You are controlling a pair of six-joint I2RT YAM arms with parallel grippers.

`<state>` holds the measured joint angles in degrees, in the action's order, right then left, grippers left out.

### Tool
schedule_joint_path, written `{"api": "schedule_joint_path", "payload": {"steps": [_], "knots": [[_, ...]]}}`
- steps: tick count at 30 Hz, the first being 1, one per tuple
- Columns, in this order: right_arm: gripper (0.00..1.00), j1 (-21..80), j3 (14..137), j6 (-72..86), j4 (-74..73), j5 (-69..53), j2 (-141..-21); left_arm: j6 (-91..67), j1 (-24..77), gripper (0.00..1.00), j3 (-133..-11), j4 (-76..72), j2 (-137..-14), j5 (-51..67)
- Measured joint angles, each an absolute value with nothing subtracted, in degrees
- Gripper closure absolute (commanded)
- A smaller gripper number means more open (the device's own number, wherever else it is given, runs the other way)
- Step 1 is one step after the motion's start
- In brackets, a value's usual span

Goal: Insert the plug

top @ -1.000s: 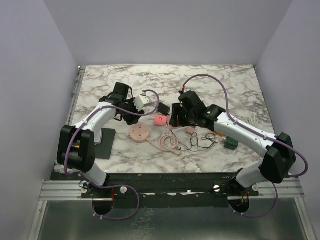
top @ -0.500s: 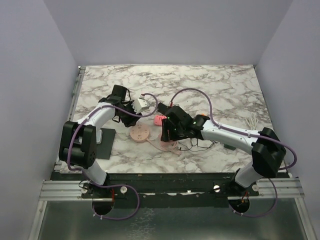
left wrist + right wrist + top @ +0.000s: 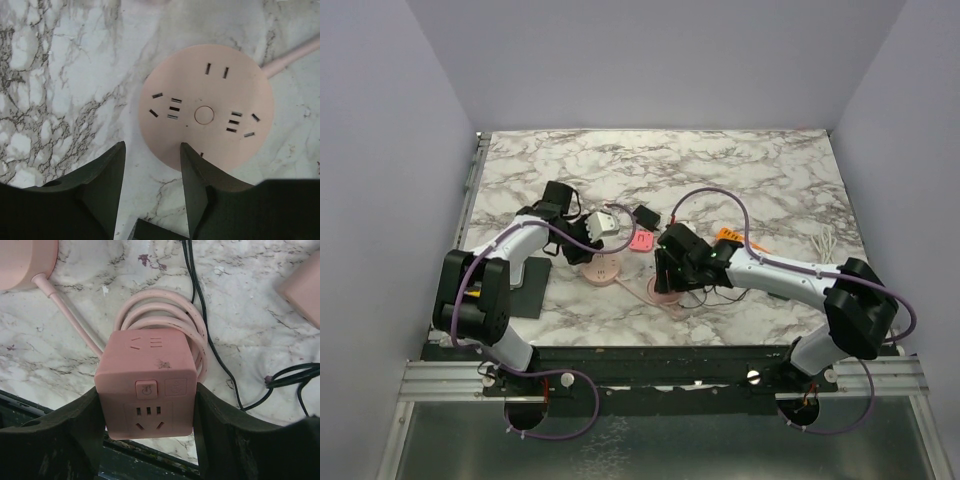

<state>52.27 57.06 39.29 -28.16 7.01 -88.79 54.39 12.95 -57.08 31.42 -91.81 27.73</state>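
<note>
A pink socket cube [image 3: 146, 390] with a power button and outlet slots sits between the fingers of my right gripper [image 3: 148, 405], whose jaws press on both of its sides. No plug prongs show; the cube's underside is hidden. Under the cube lies a coiled pink cable [image 3: 165, 315], which runs to a round pink socket disc [image 3: 206, 112]. My left gripper [image 3: 151, 147] hovers open over the marble at the disc's far left edge, and its right finger overlaps the rim. In the top view the right gripper [image 3: 668, 282] is just right of the disc [image 3: 603, 268].
A small pink block [image 3: 640, 241] and a black part [image 3: 645, 216] lie behind the disc. Thin black wires [image 3: 210, 340] trail right of the coil. A white cord [image 3: 825, 240] lies at the far right. The table's near edge [image 3: 150, 460] is a little nearer to me than the cube.
My right arm has moved toward the near edge, ending over the coiled cable. The left gripper has moved nearer, down to the round disc.
</note>
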Motion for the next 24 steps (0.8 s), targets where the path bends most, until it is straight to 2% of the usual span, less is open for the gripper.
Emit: {"api": "schedule_joint_path", "payload": {"steps": [10, 20, 22, 24], "knots": [[0.99, 49.7, 56.4, 34.9, -33.6, 10.0, -84.9, 56.9, 17.5, 0.51, -52.5, 34.7, -87.5, 31.1], [0.99, 49.4, 59.3, 26.8, -38.2, 9.8, -84.7, 51.9, 20.8, 0.52, -50.0, 37.7, -83.3, 33.8], [0.99, 49.4, 61.5, 25.6, -39.6, 9.8, -84.6, 49.9, 21.1, 0.49, -50.0, 37.9, -82.1, 34.8], [0.99, 49.4, 63.8, 24.8, -40.4, 9.7, -84.2, 47.6, 21.1, 0.40, -50.2, 38.2, -81.4, 35.6]]}}
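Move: The round pink socket lies close to my left hand, about 5 cm to its right and 2 cm back, some 4 cm below. The pink cord coil is almost under the pink cube in my right hand, about 1 cm ahead and 1 cm left, 5 cm down; the round socket is 15 cm left and 4 cm ahead of that hand. From the right hand too, the pink square box stands 11 cm ahead and 5 cm left, the pink charger 7 cm ahead and 9 cm right. With my half-open left fingers at the round socket's rim, I push it back towards my base and somewhat right, my hand travelling about 9 cm back and rising slightly at the end. Meanwhile my right hand, still gripping the pink cube, sweeps the cord coil some 4.5 cm to the right, then lifts about 4 cm. ##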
